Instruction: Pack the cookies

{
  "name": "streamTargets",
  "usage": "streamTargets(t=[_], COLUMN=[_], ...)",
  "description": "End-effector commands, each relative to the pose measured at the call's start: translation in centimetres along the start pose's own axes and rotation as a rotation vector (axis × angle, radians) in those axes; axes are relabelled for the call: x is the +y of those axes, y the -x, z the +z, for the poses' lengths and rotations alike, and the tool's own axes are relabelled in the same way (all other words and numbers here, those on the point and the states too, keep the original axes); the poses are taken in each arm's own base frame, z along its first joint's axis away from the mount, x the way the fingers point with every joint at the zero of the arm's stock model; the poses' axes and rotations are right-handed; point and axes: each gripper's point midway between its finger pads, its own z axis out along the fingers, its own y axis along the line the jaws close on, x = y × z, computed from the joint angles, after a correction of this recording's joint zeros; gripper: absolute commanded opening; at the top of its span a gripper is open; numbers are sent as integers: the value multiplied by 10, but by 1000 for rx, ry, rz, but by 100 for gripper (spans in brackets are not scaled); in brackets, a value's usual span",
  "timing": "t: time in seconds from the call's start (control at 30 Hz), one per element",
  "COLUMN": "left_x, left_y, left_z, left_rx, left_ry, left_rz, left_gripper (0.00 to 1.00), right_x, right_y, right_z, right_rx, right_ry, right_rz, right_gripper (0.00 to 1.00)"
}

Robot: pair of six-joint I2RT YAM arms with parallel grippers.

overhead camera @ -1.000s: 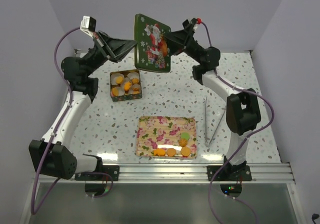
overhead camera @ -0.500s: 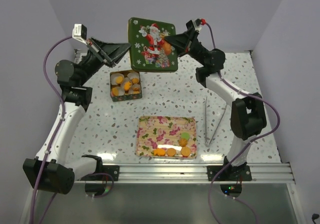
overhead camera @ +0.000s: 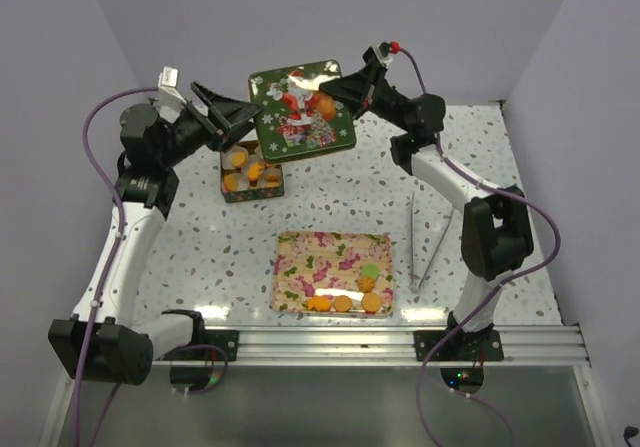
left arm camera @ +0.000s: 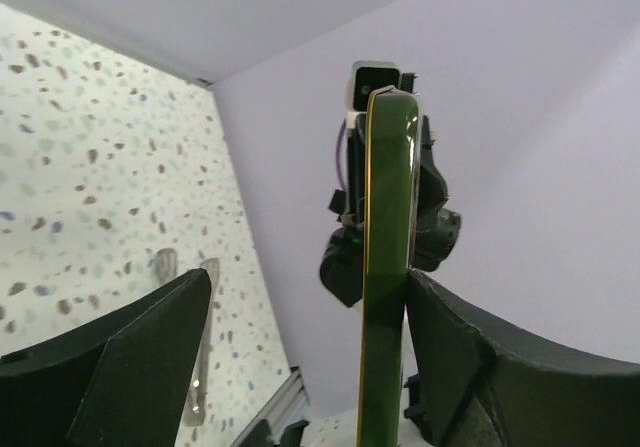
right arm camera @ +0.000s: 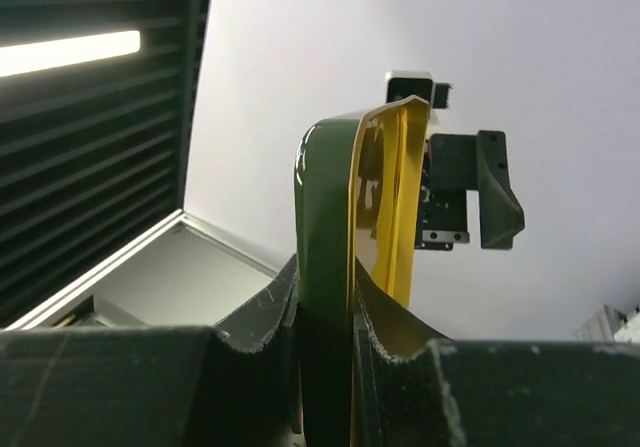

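Note:
Several orange-brown cookies (overhead camera: 345,303) and one pale green cookie (overhead camera: 372,270) lie on the floral tray (overhead camera: 300,257). More cookies (overhead camera: 254,173) sit in white paper cups inside the open green tin (overhead camera: 236,195) at the back left. My right gripper (overhead camera: 334,91) (right arm camera: 325,307) is shut on the edge of the green Santa lid (overhead camera: 298,109) (right arm camera: 322,207) and holds it tilted in the air above the tin. My left gripper (overhead camera: 240,119) (left arm camera: 310,312) is open with its jaws either side of the lid's (left arm camera: 387,267) other edge. One finger (left arm camera: 480,357) touches the lid.
Metal tongs (overhead camera: 414,239) lie on the speckled table right of the tray. The purple walls stand close at the back and sides. The aluminium rail (overhead camera: 330,345) runs along the near edge.
The lid has tipped from upright to a flatter tilt and come lower over the tin. My left gripper has moved in around the lid's left edge.

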Motion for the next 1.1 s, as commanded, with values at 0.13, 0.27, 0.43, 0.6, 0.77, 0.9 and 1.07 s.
streamTargets(t=[0.13, 0.27, 0.43, 0.6, 0.77, 0.9, 1.07], left_x=[129, 176, 223, 257, 292, 316, 345], left_y=[18, 33, 49, 56, 56, 62, 67], left_z=[-38, -63, -87, -91, -90, -93, -88], left_rx=[-9, -43, -47, -19, 12, 27, 30], left_ry=[508, 670, 807, 877, 911, 955, 985], left_rz=[70, 75, 116, 151, 159, 185, 159], left_gripper=[87, 87, 87, 87, 87, 87, 82], right_x=[-3, -37, -92, -129, -159, -176, -191], right_y=[11, 26, 50, 71, 93, 103, 96], right_z=[7, 6, 2, 4, 8, 8, 6], right_rx=[-31, -69, -123, -159, -197, -226, -221], right_ry=[-29, -95, -137, -166, -195, -210, -245], right_rz=[33, 42, 97, 125, 119, 125, 139], right_gripper=[0, 0, 0, 0, 0, 0, 0])
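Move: The cookie tin, the lid's destination, lies about 12 cm ahead of the right hand, 21 cm to its left and 43 cm below. The gripped lid's middle is some 6 cm left and 3 cm back, about level; the cookie tray is 18 cm back, straight below in left-right terms, 45 cm down. From the empty left hand the tin is 13 cm ahead, 7 cm left, 38 cm below; the lid is 10 cm right, 2 cm back, 6 cm higher. The lid, still pinched at its right edge by the right hand, is carried down some 17 cm and forward 15 cm, drifting left towards the tin, as the wrist tips it about 20 degrees forward. The left hand, already open around the lid's other edge, pulls away left and sinks nearly 30 cm towards the tin's left side, turning its fingers steeply downward, still open. ##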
